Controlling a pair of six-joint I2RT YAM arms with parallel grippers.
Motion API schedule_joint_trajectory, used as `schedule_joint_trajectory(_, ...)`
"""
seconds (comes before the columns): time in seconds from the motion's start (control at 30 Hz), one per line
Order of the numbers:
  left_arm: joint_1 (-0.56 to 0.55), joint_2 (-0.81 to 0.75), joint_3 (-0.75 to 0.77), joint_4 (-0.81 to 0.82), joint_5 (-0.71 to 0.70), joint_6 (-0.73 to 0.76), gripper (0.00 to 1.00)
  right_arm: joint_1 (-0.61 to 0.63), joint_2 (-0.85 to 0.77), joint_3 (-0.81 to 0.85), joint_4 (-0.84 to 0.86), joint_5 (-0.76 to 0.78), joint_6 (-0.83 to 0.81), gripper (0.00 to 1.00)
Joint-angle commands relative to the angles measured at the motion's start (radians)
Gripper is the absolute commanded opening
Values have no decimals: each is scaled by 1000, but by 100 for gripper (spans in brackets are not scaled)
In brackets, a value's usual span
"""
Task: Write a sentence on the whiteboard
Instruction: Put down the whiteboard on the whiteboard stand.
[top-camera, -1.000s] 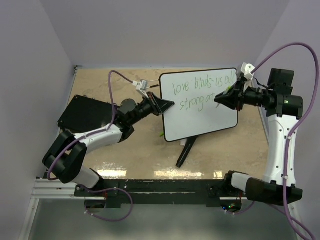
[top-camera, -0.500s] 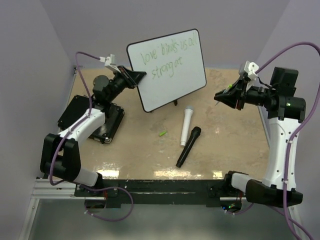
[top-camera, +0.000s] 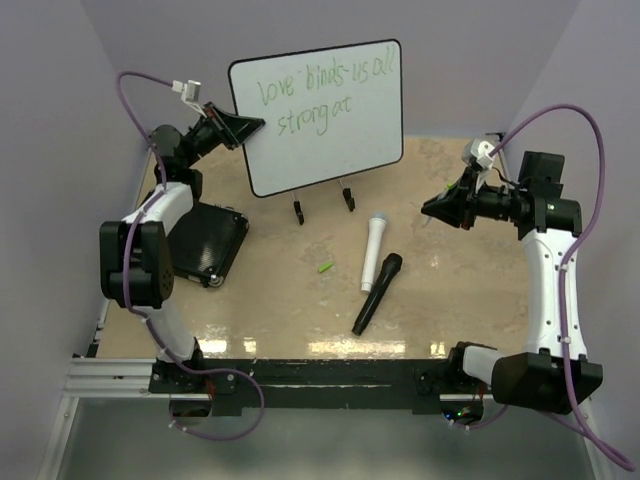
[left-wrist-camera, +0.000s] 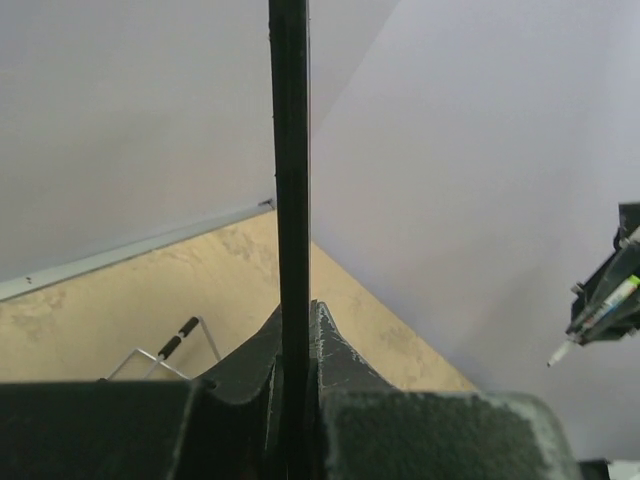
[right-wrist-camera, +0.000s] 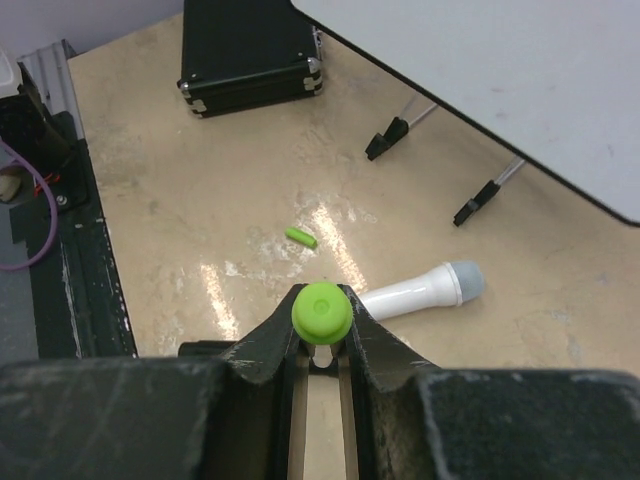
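Note:
The whiteboard (top-camera: 330, 130) stands nearly upright at the back of the table. My left gripper (top-camera: 253, 124) is shut on its left edge. The sentence (top-camera: 325, 92) runs across it in two green handwritten lines. In the left wrist view the board's black edge (left-wrist-camera: 290, 150) passes straight between my left gripper's (left-wrist-camera: 296, 312) fingers. My right gripper (top-camera: 430, 208) hangs to the right of the board, apart from it, shut on a green marker (right-wrist-camera: 322, 312). The marker (left-wrist-camera: 598, 312) also shows in the left wrist view.
A white microphone (top-camera: 374, 250) and a black microphone (top-camera: 376, 293) lie mid-table, with a small green cap (top-camera: 325, 267) to their left. A black case (top-camera: 205, 242) sits at the left. The board's wire stand feet (top-camera: 298, 212) hang under its lower edge.
The left gripper raised the whiteboard and carried it back and left, uncovering both microphones. The right gripper moved down a little, still holding the marker.

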Motion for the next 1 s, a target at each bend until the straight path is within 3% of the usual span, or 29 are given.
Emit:
schedule_joint_trajectory(0.0,-7,29,128,185,78,-29,0,5,-16,-48,105,9,33,0)
schedule_joint_trajectory(0.83,22,324,262,179,49,31,0,5,13,-165,219,10,62,0)
schedule_joint_trajectory(0.97,25,356,219,286,52,-1,0,5,16,-171,227,16,66,0)
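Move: The stand that the left hand's whiteboard is meant for has its middle about 14 cm to that hand's right, 7 cm ahead and roughly 26 cm below. The white microphone lies some 9 cm to the right of the stand and 17 cm nearer the bases; the green cap is about 12 cm right of the left hand and 13 cm back. From the right hand, the stand is around 24 cm ahead, 18 cm left and 24 cm below. Downward and then increasingly forward too, the left hand lowers the whiteboard towards the stand, sinking about 11 cm and advancing some 6 cm. It keeps its pinch on the board's left edge, tipping slightly down while turning a little clockwise. The right hand, still holding the marker, eases down roughly 4 cm and 2 cm forward. ##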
